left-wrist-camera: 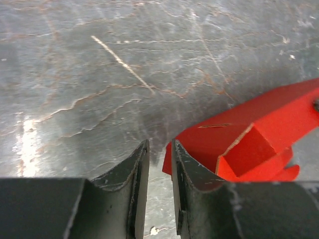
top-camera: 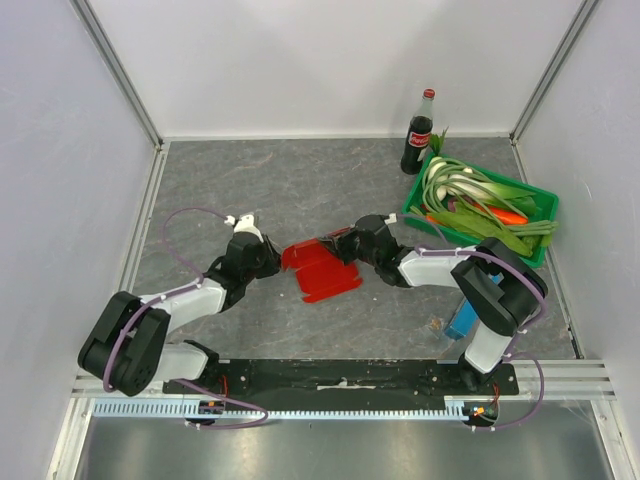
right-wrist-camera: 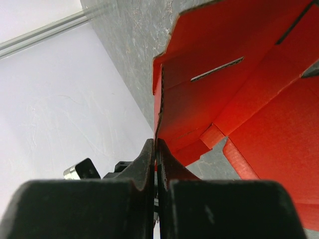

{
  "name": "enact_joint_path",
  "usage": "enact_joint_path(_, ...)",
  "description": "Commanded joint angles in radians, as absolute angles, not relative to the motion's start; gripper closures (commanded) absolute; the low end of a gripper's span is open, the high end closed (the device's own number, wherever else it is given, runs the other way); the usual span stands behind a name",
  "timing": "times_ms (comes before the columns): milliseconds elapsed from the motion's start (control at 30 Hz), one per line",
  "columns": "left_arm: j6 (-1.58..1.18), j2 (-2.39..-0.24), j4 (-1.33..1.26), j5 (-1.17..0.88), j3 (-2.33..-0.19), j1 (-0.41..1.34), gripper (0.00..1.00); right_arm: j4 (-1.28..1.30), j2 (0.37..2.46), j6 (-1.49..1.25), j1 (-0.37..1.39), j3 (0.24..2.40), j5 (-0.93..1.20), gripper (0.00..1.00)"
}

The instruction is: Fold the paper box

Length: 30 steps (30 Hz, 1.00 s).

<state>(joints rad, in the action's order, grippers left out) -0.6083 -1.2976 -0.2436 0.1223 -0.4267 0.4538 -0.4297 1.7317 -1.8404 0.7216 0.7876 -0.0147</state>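
Observation:
The paper box is bright red cardboard, partly folded, lying mid-table between both arms. My right gripper sits at its far right edge and is shut on a raised wall of the box; in the right wrist view the cardboard edge runs between the tips of that gripper. My left gripper is at the box's left corner. In the left wrist view this gripper stands narrowly open over bare table, with the red box reaching past its right finger into the gap. The tip of a box flap is between the left jaws.
A green crate with leeks and a carrot stands at the right back. A cola bottle is behind it. A narrow blue box lies by the right arm's base. White walls close in the grey table.

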Motion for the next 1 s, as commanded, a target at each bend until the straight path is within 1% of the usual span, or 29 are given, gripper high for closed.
enact_joint_path(0, -0.552, -1.315, -0.379, -0.052, -0.433, 0.451, 0.69, -0.411, 1.758, -1.838, 0.715, 0.779, -0.020, 1.00)
enact_joint_path(233, -0.555, -1.307, -0.459, -0.190, -0.414, 0.451, 0.70, -0.410, 1.750, -1.841, 0.716, 0.762, -0.023, 1.00)
enact_joint_path(567, -0.562, -1.356, -0.548, -0.244, -0.384, 0.457, 0.69, -0.411, 1.741, -1.850, 0.718, 0.747, -0.023, 1.00)
enact_joint_path(667, -0.531, -1.368, -0.557, -0.223, -0.376, 0.475, 0.69, -0.416, 1.743, -1.852, 0.718, 0.744, -0.023, 1.00)
enact_joint_path(833, -0.474, -1.350, -0.639, -0.089, -0.331, 0.544, 0.65, -0.426, 1.746, -1.852, 0.718, 0.739, -0.021, 1.00)
enact_joint_path(967, -0.448, -1.324, -0.669, -0.031, -0.308, 0.581, 0.64, -0.434, 1.733, -1.810, 0.719, 0.721, -0.023, 1.00)
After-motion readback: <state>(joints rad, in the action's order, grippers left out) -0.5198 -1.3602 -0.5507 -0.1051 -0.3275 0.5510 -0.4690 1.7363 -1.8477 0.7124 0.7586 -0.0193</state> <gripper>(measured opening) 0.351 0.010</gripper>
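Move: The paper box's left end flap stands about 4 cm to the right of the left hand and 2 cm ahead, roughly level in height. The raised back wall's middle is some 10 cm right and 6 cm ahead; the bottom panel lies about 13 cm right, 1 cm nearer the base and 4 cm lower. The right hand pinches the back wall, with that flap about 8 cm to its left, 5 cm back and 5 cm below. Rightward about 6 cm into the paper box's left end flap, the left hand first rises some 2 cm, then sinks again while drawing back towards the base, the wrist swinging about 20 degrees clockwise. Its slightly parted fingers keep their gap and push the flap inward with the tips, ending by its lower edge. The right hand stays almost in place, still pinching the back wall. ##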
